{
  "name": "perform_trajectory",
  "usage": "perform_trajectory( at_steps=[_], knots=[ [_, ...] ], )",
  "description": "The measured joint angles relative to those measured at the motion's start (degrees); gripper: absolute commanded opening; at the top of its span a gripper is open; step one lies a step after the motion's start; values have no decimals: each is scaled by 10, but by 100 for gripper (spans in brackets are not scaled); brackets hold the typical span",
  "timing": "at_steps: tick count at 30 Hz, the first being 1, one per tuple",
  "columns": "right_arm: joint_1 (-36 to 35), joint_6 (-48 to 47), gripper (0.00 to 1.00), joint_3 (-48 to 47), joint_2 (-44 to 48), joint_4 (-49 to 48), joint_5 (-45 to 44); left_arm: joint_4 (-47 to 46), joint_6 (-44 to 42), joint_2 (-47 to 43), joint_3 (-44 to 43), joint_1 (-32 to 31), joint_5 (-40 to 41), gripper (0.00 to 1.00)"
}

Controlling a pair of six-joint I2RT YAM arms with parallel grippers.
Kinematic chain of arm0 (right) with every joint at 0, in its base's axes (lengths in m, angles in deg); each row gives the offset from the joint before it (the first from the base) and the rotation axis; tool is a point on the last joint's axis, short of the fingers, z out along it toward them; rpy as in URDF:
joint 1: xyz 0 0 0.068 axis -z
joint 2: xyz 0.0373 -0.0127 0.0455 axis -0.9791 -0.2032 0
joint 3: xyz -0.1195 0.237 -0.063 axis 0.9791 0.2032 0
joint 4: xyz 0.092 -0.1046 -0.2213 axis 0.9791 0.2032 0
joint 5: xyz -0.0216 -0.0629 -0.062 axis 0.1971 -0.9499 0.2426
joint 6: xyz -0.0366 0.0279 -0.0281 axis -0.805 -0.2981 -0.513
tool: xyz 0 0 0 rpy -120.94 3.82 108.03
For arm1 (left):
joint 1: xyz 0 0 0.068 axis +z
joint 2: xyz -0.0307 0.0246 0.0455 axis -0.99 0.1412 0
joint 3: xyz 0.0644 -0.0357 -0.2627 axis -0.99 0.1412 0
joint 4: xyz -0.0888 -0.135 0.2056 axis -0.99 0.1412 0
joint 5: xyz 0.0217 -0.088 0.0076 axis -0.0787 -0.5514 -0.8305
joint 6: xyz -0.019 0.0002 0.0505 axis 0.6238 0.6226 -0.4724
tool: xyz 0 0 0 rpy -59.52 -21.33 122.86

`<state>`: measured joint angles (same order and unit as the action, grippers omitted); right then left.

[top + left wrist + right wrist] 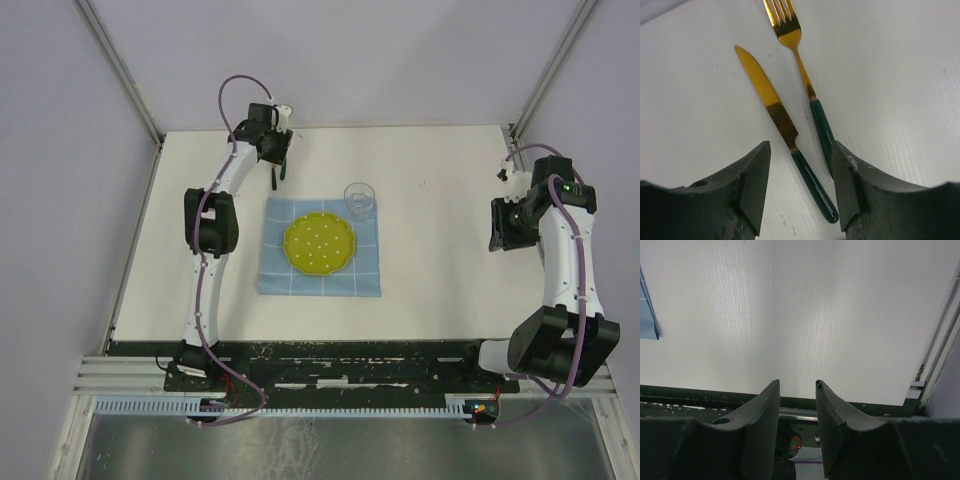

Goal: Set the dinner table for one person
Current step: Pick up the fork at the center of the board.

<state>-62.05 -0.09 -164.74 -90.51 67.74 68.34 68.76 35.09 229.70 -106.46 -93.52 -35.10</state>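
A knife (774, 104) with a gold blade and dark green handle lies on the off-white dinner table (430, 270), and a matching fork (799, 60) lies beside it. My left gripper (801, 147) hovers open over them at the table's far left (278, 170). The end of the knife handle sits between its fingers without touching them. The fork handle runs under the right finger (845, 180). My right gripper (797, 385) is open and empty, well above the table's right side (497, 232).
A light-blue gridded cloth (275, 275) lies mid-table with a yellow scalloped plate (319, 243) on it and a clear glass (360, 199) at its far right corner. The cloth's edge (647, 315) shows in the right wrist view. A dark rail (330, 352) runs along the near edge.
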Motion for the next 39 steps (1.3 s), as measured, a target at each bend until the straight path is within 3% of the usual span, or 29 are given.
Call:
perform_trajectory(
  at_steps=[10, 32, 39],
  knots=[
    [0, 0, 43, 30, 8, 0, -11, -76, 13, 38, -25, -5, -31, 60],
    [6, -2, 42, 44, 19, 0, -20, -98, 30, 76, -33, -20, -11, 61],
    [10, -2, 42, 50, 22, 0, -24, -98, 32, 76, -33, -20, 3, 51]
  ],
)
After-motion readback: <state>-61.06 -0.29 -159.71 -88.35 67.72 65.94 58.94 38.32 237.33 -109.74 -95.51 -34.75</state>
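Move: The fork's middle lies about 5 cm ahead of the left hand, some 2 cm to its right and 5 cm below. The knife is roughly 1 cm ahead of this hand and 1 cm to its left, at the same depth; the glass stands about 11 cm back and 22 cm to the right, and the plate's middle some 21 cm back and 12 cm right. From the right hand the fork is about 42 cm ahead, 50 cm left and 16 cm below. The left hand first reaches about 2.5 cm forward with a slight rise, then sinks some 4 cm while sliding right to almost 4 cm, away from the knife, and finally eases a little forward and back left, so that its still-open fingers come down low astride the fork's handle near the collar, tipped up about 5 degrees and not yet closed on it. The empty right hand draws back and down about 2 cm each, well clear of the cutlery. ##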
